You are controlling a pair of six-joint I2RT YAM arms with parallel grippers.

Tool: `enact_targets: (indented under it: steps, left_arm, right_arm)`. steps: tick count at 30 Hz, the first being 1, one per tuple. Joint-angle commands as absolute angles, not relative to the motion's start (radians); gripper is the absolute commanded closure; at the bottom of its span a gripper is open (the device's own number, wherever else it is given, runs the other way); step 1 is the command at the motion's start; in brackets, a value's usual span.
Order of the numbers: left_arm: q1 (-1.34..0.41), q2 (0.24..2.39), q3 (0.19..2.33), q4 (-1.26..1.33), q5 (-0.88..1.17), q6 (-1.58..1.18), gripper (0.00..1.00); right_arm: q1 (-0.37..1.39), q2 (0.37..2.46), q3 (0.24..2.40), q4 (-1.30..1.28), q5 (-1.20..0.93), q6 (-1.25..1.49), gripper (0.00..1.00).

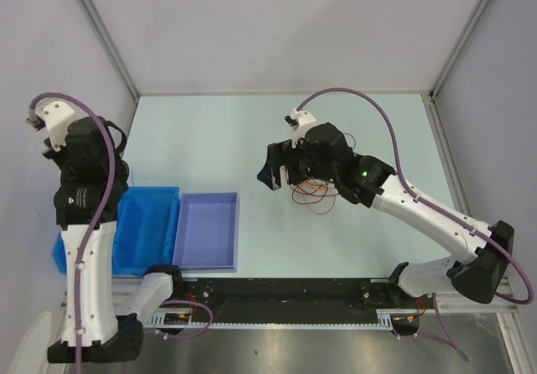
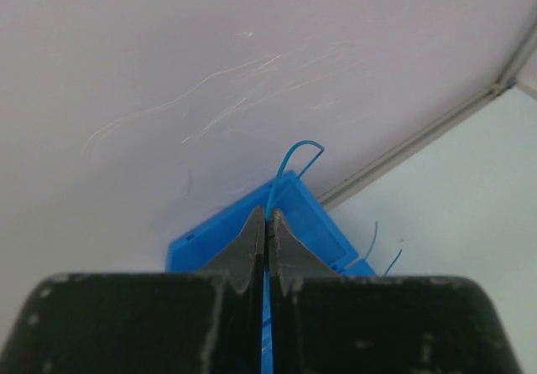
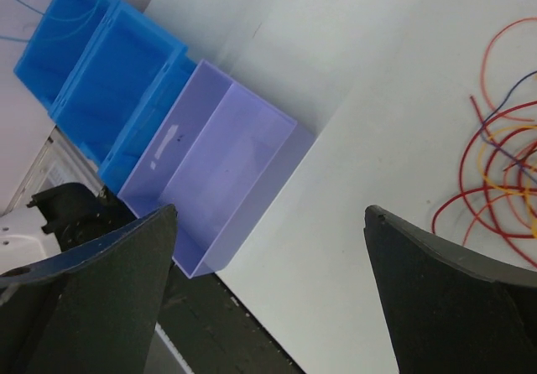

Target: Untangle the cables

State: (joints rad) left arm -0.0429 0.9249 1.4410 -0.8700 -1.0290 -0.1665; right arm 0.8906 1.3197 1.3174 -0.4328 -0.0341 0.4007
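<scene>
A tangle of thin red, orange, yellow and blue cables (image 1: 312,194) lies on the table under my right wrist; it shows at the right edge of the right wrist view as cables (image 3: 495,181). My right gripper (image 3: 268,215) hangs open above bare table, left of the tangle, holding nothing; from above the right gripper (image 1: 273,173) points left. My left gripper (image 2: 267,216) is shut on a thin blue cable (image 2: 294,152) that loops up past its fingertips, above the blue bin (image 2: 310,215). More of this cable hangs in the air above that bin.
A blue bin (image 1: 147,227) and a pale purple bin (image 1: 207,230) stand side by side at the near left edge, in front of the left arm's base. The purple bin (image 3: 218,173) holds nothing visible. Enclosure walls rise at the left, back and right.
</scene>
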Motion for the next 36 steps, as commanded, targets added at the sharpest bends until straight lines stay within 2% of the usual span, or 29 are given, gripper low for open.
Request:
enact_targets:
  steps: [1, 3, 6, 11, 23, 25, 27, 28, 29, 31, 32, 36]
  left_arm:
    - [0.188, 0.968, 1.485, -0.871, -0.912, -0.264, 1.0]
    - [0.314, 0.974, 1.477, -0.873, -0.824, -0.308, 1.0]
    - [0.399, 0.968, 1.439, -0.865, -0.758, -0.345, 1.0]
    - [0.425, 0.919, 1.295, -0.782, -0.758, -0.362, 1.0]
    - [0.436, 0.93, 1.282, -0.77, -0.725, -0.402, 0.98]
    - [0.436, 0.928, 1.282, -0.77, -0.738, -0.405, 0.94]
    - [0.436, 0.93, 1.285, -0.773, -0.745, -0.406, 0.68]
    - [0.436, 0.931, 1.285, -0.775, -0.758, -0.411, 0.6]
    - [0.437, 0.933, 1.285, -0.775, -0.762, -0.413, 0.38]
    - [0.437, 0.931, 1.289, -0.784, -0.77, -0.42, 0.08]
    - [0.437, 0.93, 1.293, -0.787, -0.77, -0.42, 0.01]
    - [0.437, 0.922, 1.301, -0.788, -0.755, -0.42, 0.0]
  right_arm:
    - [0.919, 1.342, 1.319, -0.414, -0.104, 0.443, 0.03]
    - [0.933, 1.354, 1.319, -0.425, -0.126, 0.462, 0.04]
    - [0.96, 1.362, 1.319, -0.446, -0.133, 0.48, 0.04]
    - [1.006, 1.381, 1.319, -0.466, -0.106, 0.491, 0.04]
    - [1.049, 1.439, 1.319, -0.439, -0.087, 0.499, 0.04]
    - [1.051, 1.442, 1.319, -0.442, -0.087, 0.494, 0.04]
    - [1.051, 1.442, 1.319, -0.449, -0.084, 0.486, 0.04]
    - [1.051, 1.443, 1.319, -0.451, -0.081, 0.482, 0.04]
    - [1.051, 1.442, 1.319, -0.457, -0.078, 0.48, 0.04]
    - [1.051, 1.443, 1.319, -0.462, -0.077, 0.477, 0.04]
    - [1.051, 1.442, 1.319, -0.462, -0.077, 0.479, 0.04]
    - [1.057, 1.445, 1.319, -0.46, -0.077, 0.479, 0.04]
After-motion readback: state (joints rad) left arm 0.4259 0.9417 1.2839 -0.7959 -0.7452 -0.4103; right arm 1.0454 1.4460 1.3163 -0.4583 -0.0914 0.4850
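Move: The blue cable, already pinched in the left fingertips, is bound for the outer blue bin, whose middle is about 9 cm left, 3 cm back and some 38 cm below that hand. Beside it, the inner blue bin lies around 7 cm to the hand's right and the purple bin some 24 cm to its right, both 3 cm back and equally low. From the right hand the outer blue bin is roughly 49 cm left, 7 cm back and 26 cm down. The blue cable, still pinched, is carried about 6 cm left and 6 cm down over the outer blue bin, the left hand swinging some 15 degrees counter-clockwise and tipping farther down; there the hand stops and opens wide, letting go. The right hand, open and empty, eases about 6 cm back, 5 cm left and 5 cm down, away from the tangle and towards the purple bin. ##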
